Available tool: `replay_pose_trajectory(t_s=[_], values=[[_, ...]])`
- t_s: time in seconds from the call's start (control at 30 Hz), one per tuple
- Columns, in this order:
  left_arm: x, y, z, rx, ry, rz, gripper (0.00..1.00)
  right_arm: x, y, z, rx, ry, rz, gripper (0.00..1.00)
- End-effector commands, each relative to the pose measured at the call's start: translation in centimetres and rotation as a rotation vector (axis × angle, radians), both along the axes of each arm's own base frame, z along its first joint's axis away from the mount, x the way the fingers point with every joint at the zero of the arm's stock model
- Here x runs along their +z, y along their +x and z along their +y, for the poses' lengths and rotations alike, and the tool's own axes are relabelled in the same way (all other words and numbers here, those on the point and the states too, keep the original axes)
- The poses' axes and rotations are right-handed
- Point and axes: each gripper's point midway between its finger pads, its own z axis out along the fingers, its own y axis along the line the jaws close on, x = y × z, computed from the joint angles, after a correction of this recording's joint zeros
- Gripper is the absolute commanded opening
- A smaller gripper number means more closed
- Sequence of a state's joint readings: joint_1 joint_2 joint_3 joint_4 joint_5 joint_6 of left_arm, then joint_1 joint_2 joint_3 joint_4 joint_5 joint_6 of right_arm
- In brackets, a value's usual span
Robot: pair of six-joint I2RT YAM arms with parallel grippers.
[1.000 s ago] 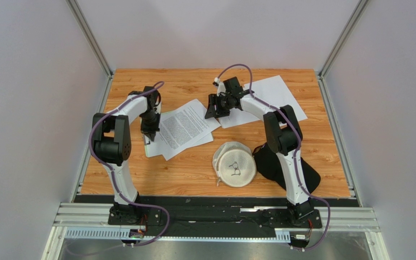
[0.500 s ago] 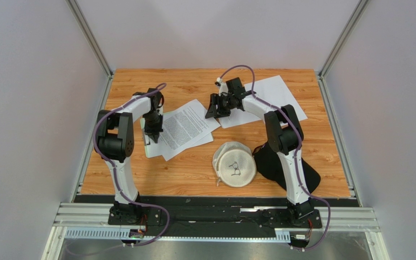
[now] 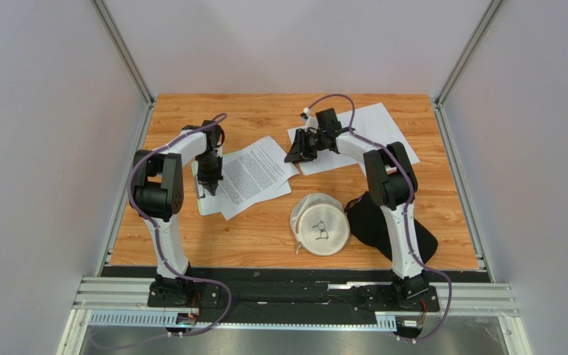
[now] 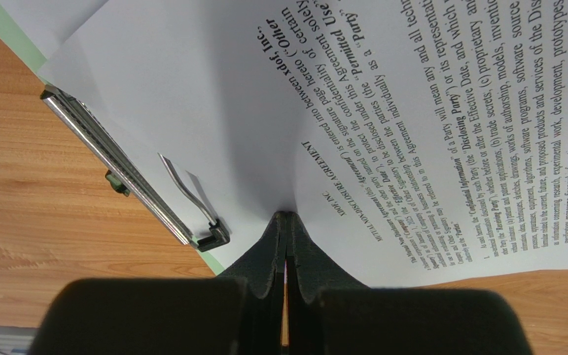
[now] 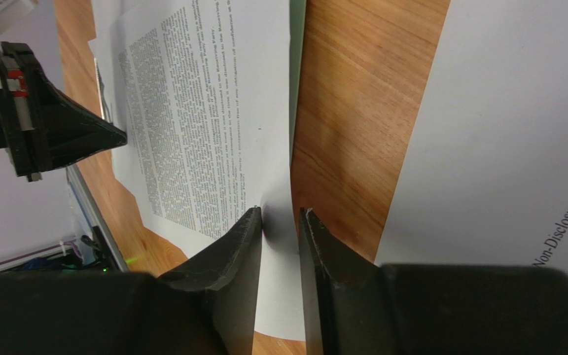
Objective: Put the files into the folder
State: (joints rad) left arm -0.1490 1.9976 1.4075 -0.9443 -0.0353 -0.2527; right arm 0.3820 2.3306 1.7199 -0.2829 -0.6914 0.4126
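The files are white sheets: a printed sheet [image 3: 254, 171] [image 4: 450, 111] [image 5: 191, 111] lies askew over the light-green folder [image 3: 200, 205] [image 4: 2, 18], and another sheet [image 3: 372, 133] [image 5: 516, 133] lies at the back right. The folder's metal clip [image 4: 128, 177] sits over plain paper at the left. My left gripper [image 3: 207, 188] [image 4: 287, 216] is shut, its tips pressing down on the printed sheet beside the clip. My right gripper [image 3: 295, 157] [image 5: 280, 213] stands over that sheet's far right edge, its jaws a narrow gap apart with the paper's edge under the gap.
A cream round mesh bag and a black cloth [image 3: 383, 222] lie near the front, beside the right arm. Bare wooden table [image 5: 354, 96] shows between the two sheets. Grey walls and metal rails close in the table's sides.
The right gripper has shifted slightly right and its jaws have narrowed over the sheet's edge. The left arm edged a little to the right, staying shut on the paper.
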Motion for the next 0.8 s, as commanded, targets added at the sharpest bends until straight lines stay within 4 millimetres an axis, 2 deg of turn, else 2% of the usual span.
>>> replay_pose_trajectory(t_s=[0.0, 0.2, 0.43, 0.57, 0.67, 0.7, 0.77], values=[[-0.2, 0.9, -0.8, 0.000, -0.017, -0.028, 0.00, 2.4, 0.4, 0.8, 0.018, 0.127, -0.001, 0.26], [-0.1, 1.0, -1.0, -0.008, -0.020, -0.033, 0.00, 2.6, 0.2, 0.4, 0.019, 0.169, 0.021, 0.20], [0.1, 1.0, -1.2, -0.019, -0.023, -0.039, 0.00, 2.3, 0.1, 0.7, 0.037, 0.199, 0.033, 0.26], [0.4, 1.2, -1.3, -0.022, -0.030, -0.049, 0.00, 1.8, 0.2, 1.0, 0.042, 0.203, 0.043, 0.26], [0.8, 1.3, -1.5, -0.023, -0.039, -0.059, 0.00, 1.5, 0.3, 1.0, 0.034, 0.183, 0.033, 0.19], [1.1, 1.4, -1.5, -0.023, -0.040, -0.065, 0.00, 1.8, 0.5, 0.8, 0.015, 0.167, 0.021, 0.10], [2.3, 1.7, -1.9, -0.029, -0.069, -0.101, 0.00, 2.0, 0.7, 0.4, -0.017, 0.137, 0.016, 0.02]])
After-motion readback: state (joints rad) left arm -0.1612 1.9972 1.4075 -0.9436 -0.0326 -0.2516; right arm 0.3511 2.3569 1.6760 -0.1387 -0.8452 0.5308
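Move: The printed sheet's right-hand edge lies at the right hand's part-open fingertips, level with them and about 2 cm below; the folder's middle is some 16 cm left and 7 cm back, beneath the sheet. The loose blank paper lies about 20 cm right and 6 cm ahead. From the left hand, shut on the sheet, that edge is roughly 25 cm right and 12 cm ahead, and the folder's clip 4 cm left and 2 cm ahead. Right hand rises about 1 cm, dips slightly, rolling 10 degrees, and pinches the sheet's edge; left stays pressed down. ##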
